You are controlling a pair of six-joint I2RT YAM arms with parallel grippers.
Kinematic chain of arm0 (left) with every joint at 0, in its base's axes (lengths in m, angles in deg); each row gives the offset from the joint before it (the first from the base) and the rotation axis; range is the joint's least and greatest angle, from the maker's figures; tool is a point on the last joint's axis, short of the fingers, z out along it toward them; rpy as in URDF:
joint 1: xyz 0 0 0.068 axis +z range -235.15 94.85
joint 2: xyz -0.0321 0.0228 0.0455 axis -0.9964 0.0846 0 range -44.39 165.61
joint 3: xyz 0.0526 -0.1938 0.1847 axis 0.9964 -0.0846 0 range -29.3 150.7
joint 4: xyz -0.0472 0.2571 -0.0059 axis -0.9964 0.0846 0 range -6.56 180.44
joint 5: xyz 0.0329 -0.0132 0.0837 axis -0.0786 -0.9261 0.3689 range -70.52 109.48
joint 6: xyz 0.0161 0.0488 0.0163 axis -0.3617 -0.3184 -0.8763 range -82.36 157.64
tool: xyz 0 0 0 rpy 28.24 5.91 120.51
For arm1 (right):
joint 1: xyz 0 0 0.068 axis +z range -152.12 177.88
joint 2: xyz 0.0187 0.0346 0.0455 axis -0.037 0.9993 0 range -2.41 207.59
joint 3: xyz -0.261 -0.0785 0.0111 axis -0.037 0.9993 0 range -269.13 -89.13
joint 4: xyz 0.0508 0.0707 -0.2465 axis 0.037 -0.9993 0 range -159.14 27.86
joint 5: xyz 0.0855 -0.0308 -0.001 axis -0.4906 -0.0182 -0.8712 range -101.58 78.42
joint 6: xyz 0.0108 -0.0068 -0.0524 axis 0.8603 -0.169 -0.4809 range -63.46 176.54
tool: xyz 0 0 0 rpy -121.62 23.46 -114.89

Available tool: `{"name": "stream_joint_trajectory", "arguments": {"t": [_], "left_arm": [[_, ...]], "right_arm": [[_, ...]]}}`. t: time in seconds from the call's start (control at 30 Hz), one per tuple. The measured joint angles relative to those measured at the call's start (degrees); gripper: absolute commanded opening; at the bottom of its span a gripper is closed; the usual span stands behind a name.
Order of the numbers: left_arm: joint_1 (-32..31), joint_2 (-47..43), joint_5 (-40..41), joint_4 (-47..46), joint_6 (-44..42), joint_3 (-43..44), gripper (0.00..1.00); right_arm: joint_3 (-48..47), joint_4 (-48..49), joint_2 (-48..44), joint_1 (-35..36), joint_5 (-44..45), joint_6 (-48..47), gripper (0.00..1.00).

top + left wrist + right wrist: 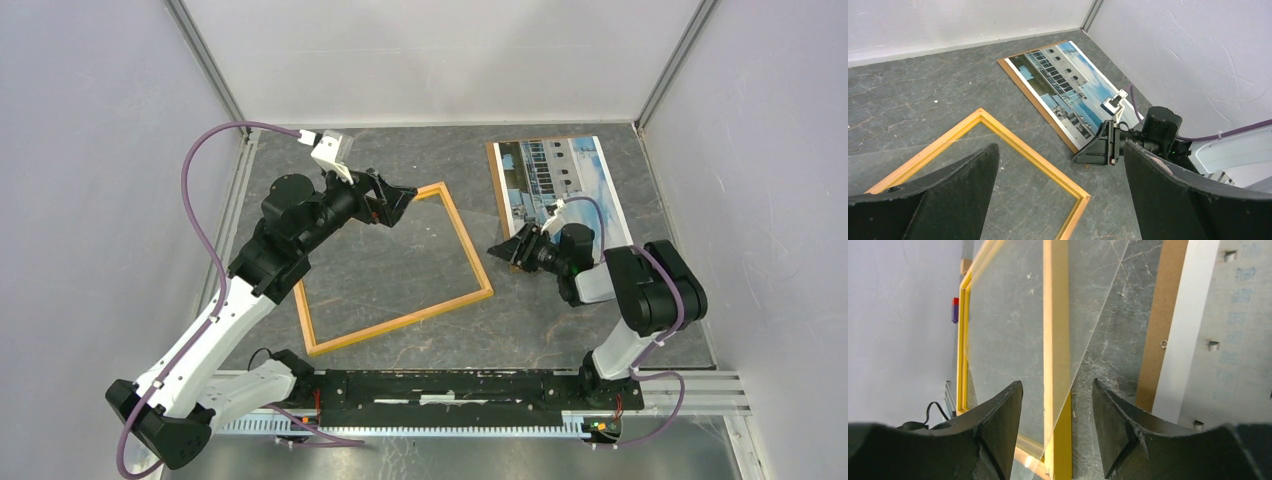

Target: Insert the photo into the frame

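Note:
The frame [395, 322] of orange-yellow wood lies flat in the middle of the table. The photo [560, 175], a pale building under blue sky, lies face up at the back right, apart from the frame. My left gripper [403, 203] hovers open over the frame's far corner; in the left wrist view its wide jaws [1062, 146] span a frame bar [1038, 160] with nothing held. My right gripper [505, 252] sits low at the frame's right side, open. In the right wrist view its fingers [1057, 382] are still short of the frame's bar [1055, 315].
A clear sheet [1013, 315] rests over the frame, one edge running diagonally across the bar. A brown backing board [492, 170] lies under the photo [1063, 75], its edge showing [1153, 315]. Grey walls close in the table on three sides.

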Motion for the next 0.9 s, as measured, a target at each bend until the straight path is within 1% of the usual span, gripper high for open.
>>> {"name": "stream_joint_trajectory", "arguments": {"t": [0.17,0.37,0.5,0.7,0.73,0.9], "left_arm": [[0.00,0.00,-0.11,-0.09,0.02,0.00,1.00],[0.11,0.00,-0.28,-0.17,0.04,0.00,1.00],[0.26,0.00,-0.31,-0.28,0.04,0.00,1.00],[0.26,0.00,-0.31,-0.33,0.07,0.00,1.00],[0.26,0.00,-0.31,-0.33,0.07,-0.02,1.00],[0.37,0.00,-0.33,-0.46,0.09,-0.04,1.00]], "right_arm": [[-0.33,-0.74,2.05,1.68,1.62,-1.27,0.58],[-3.93,0.37,5.99,4.48,3.50,-1.20,0.53],[-4.07,5.31,8.96,4.72,4.70,2.08,0.50],[-4.04,15.82,14.49,4.96,6.25,10.80,0.37],[-4.04,17.79,15.23,5.11,6.67,12.26,0.36],[-4.28,23.19,16.39,6.45,8.92,16.83,0.36]]}}
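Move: The clear sheet lies over the frame and sticks out past its right side. The sheet's right edge runs between the right hand's open fingers, practically at the hand point, about 5 cm above the table. The frame's right bar is some 9 cm to this hand's left, and the photo's middle is roughly 12 cm ahead and 13 cm right, both about 4 cm below. From the left hand, that sheet edge is about 5 cm ahead, 24 cm right and 31 cm below. Dipping about 2 cm first, the right hand then goes forward and left, climbing back to its starting height and ending about 5 cm on, in over the frame's right bar. The wrist rolls some 10 degrees, and the fingers, stacked one above and one below the clear sheet's right edge, narrow from over half open to about a third around it. ##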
